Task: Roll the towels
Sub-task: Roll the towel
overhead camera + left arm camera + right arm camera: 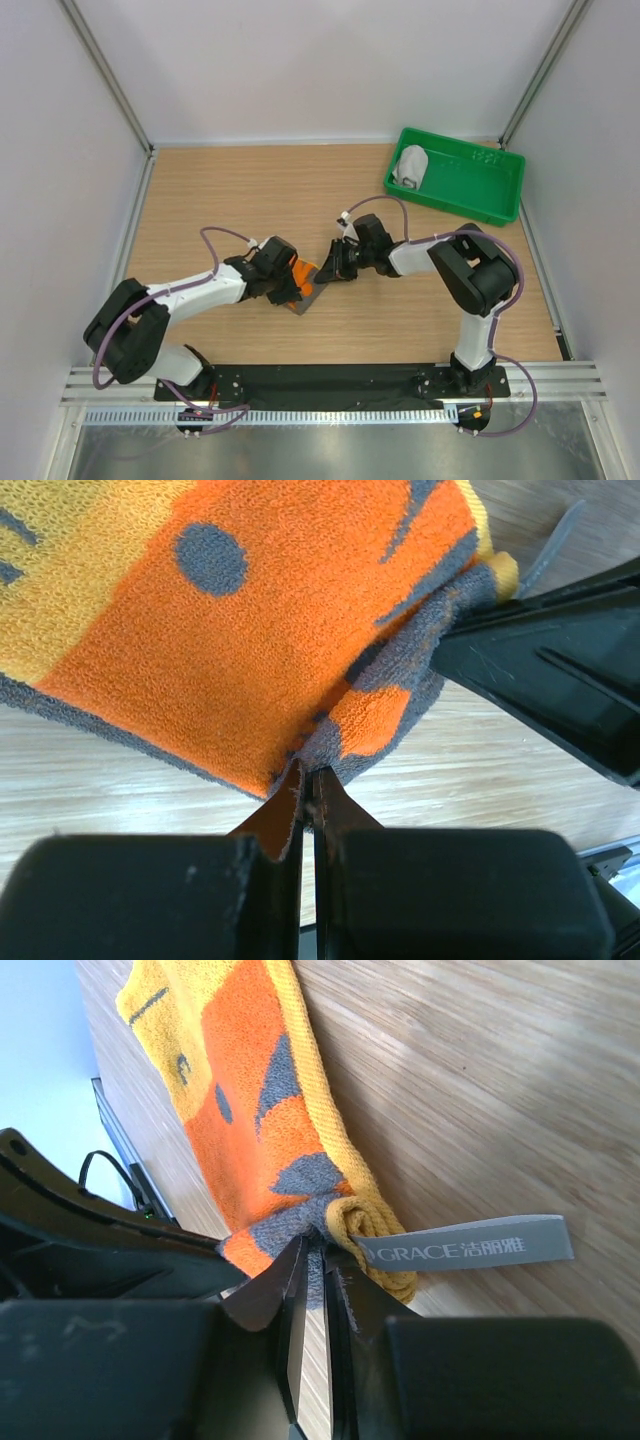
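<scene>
The orange and yellow patterned towel [306,282] lies partly folded on the wooden table, between the two grippers. My left gripper [292,290] meets it from the left, jaws shut on its grey-backed edge [310,748]. My right gripper [326,270] comes in from the right and is shut on the towel's grey corner [318,1228], beside a rolled yellow hem and a grey label [465,1243]. In the left wrist view the towel [250,620] fills the upper part. The light grey towel [411,167] sits rolled in the green tray.
The green plastic tray [470,190] stands at the back right of the table. White walls and metal posts enclose the table on three sides. A black mounting plate [330,380] runs along the near edge.
</scene>
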Tool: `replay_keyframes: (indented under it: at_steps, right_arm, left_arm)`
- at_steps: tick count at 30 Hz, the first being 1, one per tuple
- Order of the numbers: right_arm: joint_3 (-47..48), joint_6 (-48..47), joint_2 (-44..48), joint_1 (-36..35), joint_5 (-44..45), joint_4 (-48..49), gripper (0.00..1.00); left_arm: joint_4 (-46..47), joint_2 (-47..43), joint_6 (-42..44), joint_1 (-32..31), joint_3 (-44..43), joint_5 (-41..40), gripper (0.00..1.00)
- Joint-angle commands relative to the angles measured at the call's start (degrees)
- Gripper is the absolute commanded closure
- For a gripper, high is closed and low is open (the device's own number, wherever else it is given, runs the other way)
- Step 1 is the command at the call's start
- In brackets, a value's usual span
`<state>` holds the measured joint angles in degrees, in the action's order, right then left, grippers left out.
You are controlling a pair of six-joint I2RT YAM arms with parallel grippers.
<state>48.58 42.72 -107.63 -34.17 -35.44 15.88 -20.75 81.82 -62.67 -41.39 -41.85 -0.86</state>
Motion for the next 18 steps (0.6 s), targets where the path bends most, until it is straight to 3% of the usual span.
replay_keyframes:
  at_steps: [1,12,16,18]
  right_arm:
    - [1.17,-0.88,-2.40,-0.37,2.22,1.00,0.81]
    - [4.24,-4.13,-3.20,-0.37,3.71,-4.71,0.83]
    - [5.74,-5.36,-2.93,-0.37,3.98,-7.26,0.83]
    - [6.44,-5.89,-2.76,-0.37,3.98,-8.40,0.83]
  left_arm:
    - [-2.45,-3.06,0.10,0.43,0.97,-0.63,1.00]
    - [-4.29,-7.81,0.80,0.34,7.48,-1.24,0.98]
    - [-7.80,-10.80,1.33,0.34,8.80,-3.97,0.68]
    - [-8.86,-12.90,1.24,0.34,9.59,-5.28,0.59]
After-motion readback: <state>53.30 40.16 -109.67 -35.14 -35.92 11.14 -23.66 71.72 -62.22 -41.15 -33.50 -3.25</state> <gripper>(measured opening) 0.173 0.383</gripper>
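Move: My left fingers are shut on the towel's near rolled end. The towel's middle lies about 4 cm ahead and 2 cm left of my left hand, a centimetre or so lower. The far rolled end is some 7 cm ahead and 5 cm right of that hand. My right fingers have that far end; from my right hand the towel's middle is about 2 cm back and 8 cm left, and the label about 3 cm ahead, 1 cm left. I draw my left hand left and back, about 4.5 cm in all, at first still pinching the near rolled end, then spreading my fingers to let go of it as the hand speeds up. My right hand keeps the far rolled end between its nearly shut fingers and eases about a centimetre left. ##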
